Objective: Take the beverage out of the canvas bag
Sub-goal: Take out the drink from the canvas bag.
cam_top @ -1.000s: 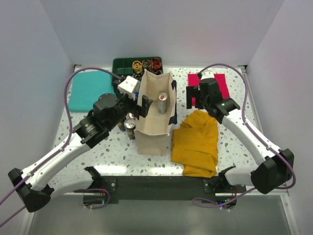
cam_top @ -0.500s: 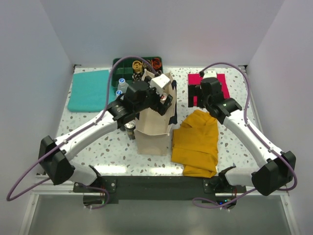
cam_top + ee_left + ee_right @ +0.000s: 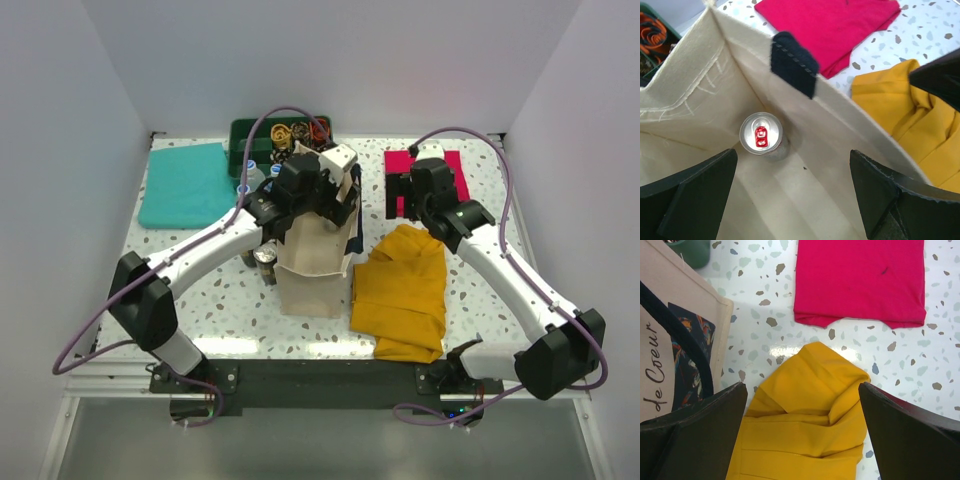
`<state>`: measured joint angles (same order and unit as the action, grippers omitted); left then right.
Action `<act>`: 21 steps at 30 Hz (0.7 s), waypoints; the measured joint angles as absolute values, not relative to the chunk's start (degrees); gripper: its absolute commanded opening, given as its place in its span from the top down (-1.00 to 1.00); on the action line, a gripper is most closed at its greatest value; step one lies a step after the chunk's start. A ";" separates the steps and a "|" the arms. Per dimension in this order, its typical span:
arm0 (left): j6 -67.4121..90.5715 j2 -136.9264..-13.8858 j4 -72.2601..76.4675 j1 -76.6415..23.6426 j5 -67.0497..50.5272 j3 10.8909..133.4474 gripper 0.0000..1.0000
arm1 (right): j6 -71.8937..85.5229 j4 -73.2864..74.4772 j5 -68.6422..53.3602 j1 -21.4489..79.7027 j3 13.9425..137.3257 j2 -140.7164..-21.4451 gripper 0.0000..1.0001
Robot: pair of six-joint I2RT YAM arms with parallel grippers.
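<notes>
The cream canvas bag stands upright mid-table, its mouth open. In the left wrist view its inside holds a silver beverage can with a red tab, standing upright on the bottom; a navy handle hangs over the far rim. My left gripper is open above the bag's mouth, the can ahead near its left finger, not touched. In the top view the left wrist hides the can. My right gripper is open and empty above the mustard-yellow cloth, right of the bag.
A red cloth lies at the back right, a teal cloth at the back left. A green tray with small items stands behind the bag. Dark cans and bottles stand left of the bag.
My left arm has swung from the bag's left side to over its mouth, covering the can in the top view. The right arm has stayed still.
</notes>
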<state>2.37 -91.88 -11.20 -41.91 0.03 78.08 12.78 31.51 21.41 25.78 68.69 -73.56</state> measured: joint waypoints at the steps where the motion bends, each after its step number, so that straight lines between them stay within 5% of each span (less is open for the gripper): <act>1: 2.72 -92.27 -11.25 -41.30 0.01 78.11 -1.00 | 12.78 31.70 21.41 25.78 68.84 -73.69 -0.97; 21: 5.50 -103.74 -18.09 -36.95 -2.37 87.13 -1.00 | 12.75 32.36 21.37 25.47 71.53 -78.39 -0.97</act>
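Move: The silver can in the bag lies about 7 cm ahead of the left hand, 1 cm to its right, its middle some 17 cm below. From this hand, the blue-capped bottle outside the bag stands roughly 10 cm ahead and 12 cm left; the metal can outside is 7 cm back and 14 cm left; the yellow cloth is 8 cm back and 17 cm right. From the right hand, the silver can lies about 9 cm ahead and 14 cm left. Down and forward, about 5 cm each way, the left hand sinks deeper into the canvas bag towards the silver can standing in its far corner. The forward part finishes first, with a last bit of descent before the hand eases almost to a stop. The wrist tips about 10 degrees further down, and the fingers stay wide open, still clear above the lid. ##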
